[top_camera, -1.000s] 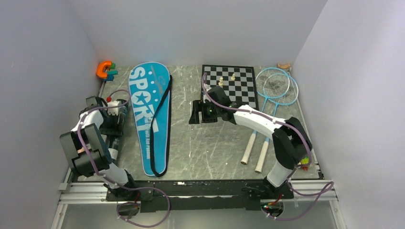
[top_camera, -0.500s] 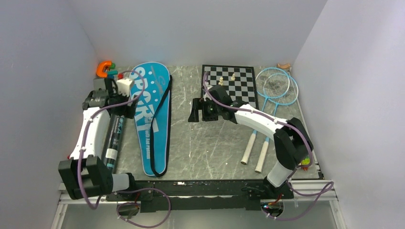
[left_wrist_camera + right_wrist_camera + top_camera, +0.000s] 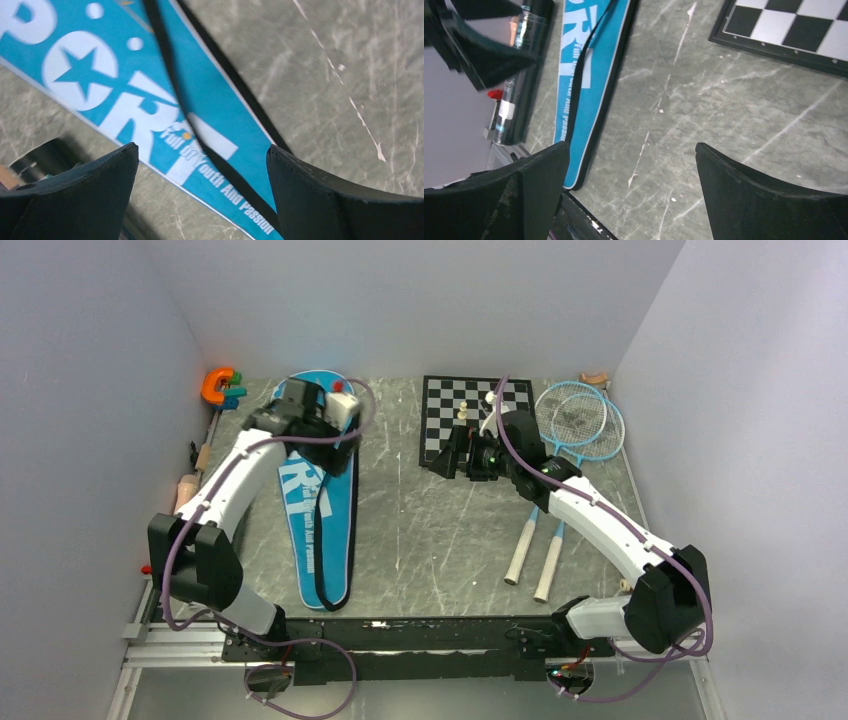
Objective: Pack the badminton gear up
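Observation:
The blue "SPORT" racket bag (image 3: 322,530) lies flat left of centre, its black strap running along it. My left gripper (image 3: 305,425) hovers above the bag's wide top end, open and empty. In the left wrist view, the left gripper (image 3: 201,149) has the bag's lettering (image 3: 115,90) showing between its spread fingers. Two light-blue rackets (image 3: 585,425) lie at the right, their white handles (image 3: 522,552) pointing toward me. My right gripper (image 3: 447,458) is open and empty at the chessboard's near-left corner, and under the right gripper (image 3: 631,146) is bare table. The black tube (image 3: 521,65) lies left of the bag (image 3: 579,75).
A black-and-white chessboard (image 3: 500,405) with a few pieces sits at the back centre, its edge (image 3: 774,47) in the right wrist view. An orange clamp tool (image 3: 218,385) is in the back-left corner. Walls close in on the left, back and right.
My left arm swung from the tube at the far left up and over the bag's top end. The right gripper moved right and back toward the chessboard. Both grippers opened wider.

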`<control>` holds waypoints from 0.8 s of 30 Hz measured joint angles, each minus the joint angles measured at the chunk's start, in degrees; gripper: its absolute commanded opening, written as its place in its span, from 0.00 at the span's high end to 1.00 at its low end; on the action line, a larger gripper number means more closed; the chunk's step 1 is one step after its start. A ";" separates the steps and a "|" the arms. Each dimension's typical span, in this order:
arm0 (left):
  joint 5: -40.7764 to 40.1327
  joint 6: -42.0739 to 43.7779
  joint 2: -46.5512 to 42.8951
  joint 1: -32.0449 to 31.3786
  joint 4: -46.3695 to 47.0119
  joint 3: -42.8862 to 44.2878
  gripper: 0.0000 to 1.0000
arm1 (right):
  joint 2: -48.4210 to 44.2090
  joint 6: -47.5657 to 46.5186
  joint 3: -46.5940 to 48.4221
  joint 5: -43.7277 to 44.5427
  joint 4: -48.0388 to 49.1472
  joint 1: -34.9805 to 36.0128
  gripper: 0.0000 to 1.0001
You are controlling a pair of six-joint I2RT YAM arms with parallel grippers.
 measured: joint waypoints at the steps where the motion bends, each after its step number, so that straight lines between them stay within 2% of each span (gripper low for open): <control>1: -2.69 -0.04 0.00 -2.71 1.36 -1.84 0.00 | -0.59 0.07 -0.63 0.00 -0.11 -0.26 0.00; 5: -5.90 -1.03 -0.85 -10.78 3.45 -5.27 0.01 | -2.08 0.46 -2.89 0.13 -0.87 -2.16 0.00; 12: -12.28 -3.06 4.76 -11.47 8.28 -6.05 0.01 | -2.27 0.98 -4.15 0.17 -1.55 -3.34 0.00; 24: -14.53 -6.51 22.36 -12.61 10.23 -4.13 0.28 | -4.61 1.20 -6.14 0.35 -1.92 -3.34 0.04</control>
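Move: The right-hand edge of the blue racket bag lies some 18 cm below my left hand, about 5 cm to its right and a couple of centimetres ahead. The black strap on the bag is about 6 cm left of that hand and 4 cm back. The shuttle tube is roughly 30 cm left and 17 cm back, the chessboard some 34 cm right and 19 cm ahead. From my right hand, that bag edge is about 21 cm left, 7 cm ahead and 20 cm below. I swing my open left hand about 5 cm right, then drop it nearly straight down, some 15 cm in all, onto the bag's right edge, tipping the fingers roughly 20 degrees nearer to vertical and starting to close them astride the black rim late in the descent. My empty right hand eases about 3 cm right and 2 cm down, away from the bag, fingers wide. ##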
